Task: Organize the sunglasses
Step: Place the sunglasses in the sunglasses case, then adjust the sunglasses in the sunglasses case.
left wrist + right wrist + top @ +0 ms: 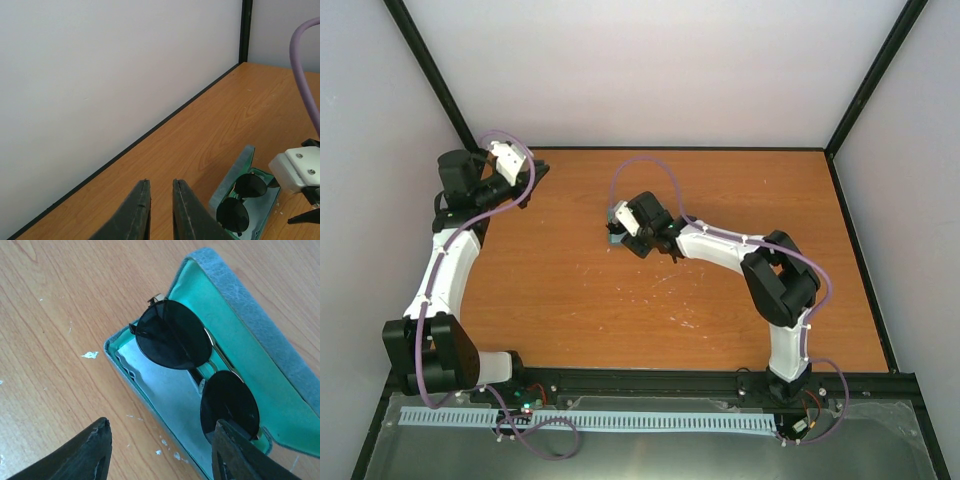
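The sunglasses (200, 360), black with round dark lenses, lie folded inside the open blue-grey case (240, 305), whose lining is teal. A pale cloth (165, 390) lies under them in the case. My right gripper (162, 427) hovers open over the case's near rim, holding nothing; its right finger (235, 455) is in front of one lens. From the left wrist, the sunglasses (242, 200) and case (232, 175) lie to the right. My left gripper (161, 200) stays apart near the back-left wall, with a narrow gap and nothing in it.
From above, the case (616, 238) sits mid-table under the right gripper (623, 228). The left gripper (525, 180) is by the back-left corner post. White walls and a black frame edge (150, 135) bound the wooden table (720, 300).
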You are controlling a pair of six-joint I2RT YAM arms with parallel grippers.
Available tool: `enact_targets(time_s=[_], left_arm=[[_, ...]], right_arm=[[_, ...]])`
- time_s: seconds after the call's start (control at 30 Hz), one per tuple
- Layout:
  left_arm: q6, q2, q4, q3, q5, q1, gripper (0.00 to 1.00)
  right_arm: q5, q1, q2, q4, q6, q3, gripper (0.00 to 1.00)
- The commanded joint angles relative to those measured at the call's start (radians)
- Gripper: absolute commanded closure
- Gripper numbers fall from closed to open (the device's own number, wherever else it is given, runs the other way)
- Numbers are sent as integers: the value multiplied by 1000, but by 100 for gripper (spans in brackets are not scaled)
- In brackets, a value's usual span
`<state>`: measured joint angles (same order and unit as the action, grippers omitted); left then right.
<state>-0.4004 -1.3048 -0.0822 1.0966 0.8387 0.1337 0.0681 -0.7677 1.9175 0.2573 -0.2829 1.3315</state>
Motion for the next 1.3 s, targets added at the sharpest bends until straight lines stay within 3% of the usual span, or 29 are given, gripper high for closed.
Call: enact_targets(time_s=[0.0,0.33,0.53,0.7,1.27], left_arm=[[-15,21,17,-5,-1,10,85],[-11,26,27,-20,-1,20,84],[-8,24,37,-29,0,23,84],[-2,23,49,-38,5,26,84],[9,24,55,-48,7,27,84]], right_arm=[[-34,9,48,38,-58,47,47],[-35,32,128,53,-48,132,51],[-68,40,128,37,-44,147,76],[-84,41,147,34,-31,162,85],[-37,41,252,10,31,264,83]])
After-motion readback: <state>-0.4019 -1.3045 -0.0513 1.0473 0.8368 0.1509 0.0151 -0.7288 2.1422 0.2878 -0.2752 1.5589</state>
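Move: My right hand, half open, is over the near edge of the green-lined case. The sunglasses' middle is about 6 cm ahead, 1 cm left and 5 cm below. Their left lens, the one I go for, is 6 cm ahead and 4 cm left. The case's raised lid stands about 10 cm ahead, 1 cm left. From my left hand, high off to the side, the sunglasses lie roughly 17 cm right, 4 cm ahead and 28 cm down. I bring my right hand forward about 4 cm, down 3 and a little left, towards the near rim of the left lens. On the way it dips, rises slightly while the fingers close from half open to nearly shut on nothing, then reaches on and sinks again until the tips come close to the lens; I can't tell whether they touch. ##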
